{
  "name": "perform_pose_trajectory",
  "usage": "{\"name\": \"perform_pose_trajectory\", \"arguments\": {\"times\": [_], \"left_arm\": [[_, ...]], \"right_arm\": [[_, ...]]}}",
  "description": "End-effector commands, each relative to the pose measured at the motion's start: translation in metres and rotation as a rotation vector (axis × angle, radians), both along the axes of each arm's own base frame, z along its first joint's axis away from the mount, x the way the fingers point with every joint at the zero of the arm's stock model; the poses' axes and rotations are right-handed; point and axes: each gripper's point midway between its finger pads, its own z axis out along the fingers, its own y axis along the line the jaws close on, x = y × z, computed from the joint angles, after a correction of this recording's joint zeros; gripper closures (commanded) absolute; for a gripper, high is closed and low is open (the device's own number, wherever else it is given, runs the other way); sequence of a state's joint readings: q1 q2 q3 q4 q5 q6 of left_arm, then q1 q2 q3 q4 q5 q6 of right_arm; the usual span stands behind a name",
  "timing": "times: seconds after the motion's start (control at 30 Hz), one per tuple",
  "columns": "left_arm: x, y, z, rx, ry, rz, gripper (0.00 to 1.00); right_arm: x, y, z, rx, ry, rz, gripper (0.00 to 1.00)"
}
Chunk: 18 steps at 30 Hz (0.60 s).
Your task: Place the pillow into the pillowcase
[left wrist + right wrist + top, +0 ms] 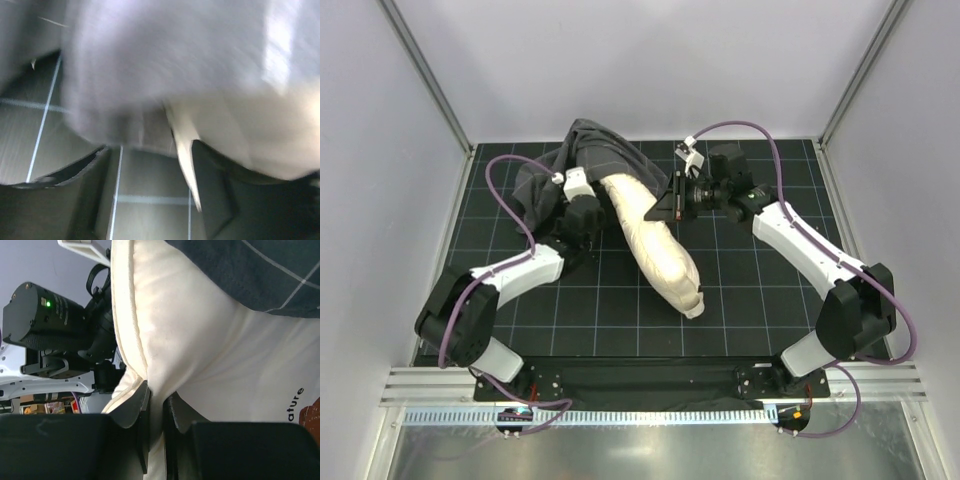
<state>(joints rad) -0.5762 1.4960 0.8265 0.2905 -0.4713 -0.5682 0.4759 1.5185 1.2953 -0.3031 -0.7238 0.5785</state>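
The cream pillow (655, 240) is held slanted above the mat. Its far end is inside the dark grey checked pillowcase (575, 155), which is bunched at the back left. My right gripper (660, 207) is shut on a fold of the pillow's right edge near the case opening. The right wrist view shows its jaws (157, 405) pinching cream fabric (200, 340), with the pillowcase (260, 270) above and dark lettering at the right. My left gripper (588, 218) is at the pillow's left side. In the blurred left wrist view it (155, 200) is open, under the pillowcase (150, 60) and pillow (260, 130).
The black grid mat (760, 300) covers the table inside white walls with grey corner posts. My left arm's wrist (45, 315) shows just beyond the pillow in the right wrist view. The pillow's near end is near the mat's front edge.
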Motion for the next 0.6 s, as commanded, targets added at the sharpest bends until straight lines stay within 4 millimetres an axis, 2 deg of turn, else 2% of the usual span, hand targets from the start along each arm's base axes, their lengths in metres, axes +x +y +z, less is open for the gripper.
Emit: {"name": "perform_pose_trajectory", "arguments": {"times": [0.0, 0.07, 0.1, 0.13, 0.17, 0.3, 0.33, 0.37, 0.43, 0.47, 0.5, 0.57], "left_arm": [[0.038, 0.02, 0.033, -0.019, -0.125, 0.099, 0.42], [0.05, 0.036, 0.03, -0.037, -0.126, 0.138, 0.62], [0.053, 0.038, 0.027, -0.049, -0.123, 0.132, 0.7], [0.057, 0.041, 0.024, -0.051, -0.12, 0.136, 0.89], [0.06, 0.044, 0.025, -0.056, -0.118, 0.126, 1.0], [0.055, 0.034, 0.039, -0.064, -0.147, 0.023, 1.0], [0.048, 0.018, 0.057, -0.104, -0.18, -0.072, 1.0], [0.043, 0.01, 0.063, -0.116, -0.188, -0.128, 1.0], [0.022, -0.02, 0.079, -0.159, -0.202, -0.298, 1.0], [0.009, -0.027, 0.097, -0.171, -0.233, -0.341, 1.0], [-0.009, -0.048, 0.101, -0.151, -0.245, -0.429, 1.0], [-0.04, -0.071, 0.119, -0.117, -0.271, -0.542, 1.0]], "right_arm": [[-0.01, 0.005, 0.048, 0.135, -0.104, 0.089, 0.96], [-0.01, 0.002, 0.05, 0.141, -0.105, 0.086, 0.96], [-0.01, 0.002, 0.052, 0.145, -0.107, 0.088, 0.96], [-0.009, 0.0, 0.052, 0.146, -0.103, 0.08, 0.96], [-0.008, 0.0, 0.051, 0.15, -0.1, 0.08, 0.96], [-0.006, 0.0, 0.051, 0.175, -0.081, 0.069, 0.96], [-0.004, -0.001, 0.052, 0.188, -0.078, 0.061, 0.96], [0.0, 0.0, 0.057, 0.214, -0.097, 0.057, 0.96], [0.006, -0.002, 0.06, 0.252, -0.064, 0.028, 0.96], [0.009, -0.001, 0.066, 0.275, -0.084, 0.026, 0.96], [0.01, 0.0, 0.069, 0.29, -0.067, 0.02, 0.96], [0.018, 0.002, 0.074, 0.312, -0.081, 0.002, 0.96]]}}
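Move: The near-left edge of the pillowcase's mouth hangs some 5 cm ahead of the half-open left fingers and 3 cm to their left, about level with them. The pillow's leading end is roughly 6 cm to the left gripper's right and 3 cm ahead, slightly higher. The right gripper already pinches the pillow's upper edge; from it the mouth's middle lies about 7 cm ahead, 8 cm left and 5 cm lower. Bring the left gripper quickly forward and left, about 6 cm in all, into the pillowcase's edge and shut the fingers on the cloth. Then turn back with it, up and to the right with some draw backward, the wrist swinging about 20 degrees clockwise, towards the pillow. Keep the right gripper's pinch on the pillow almost in place, rolling it slightly. ##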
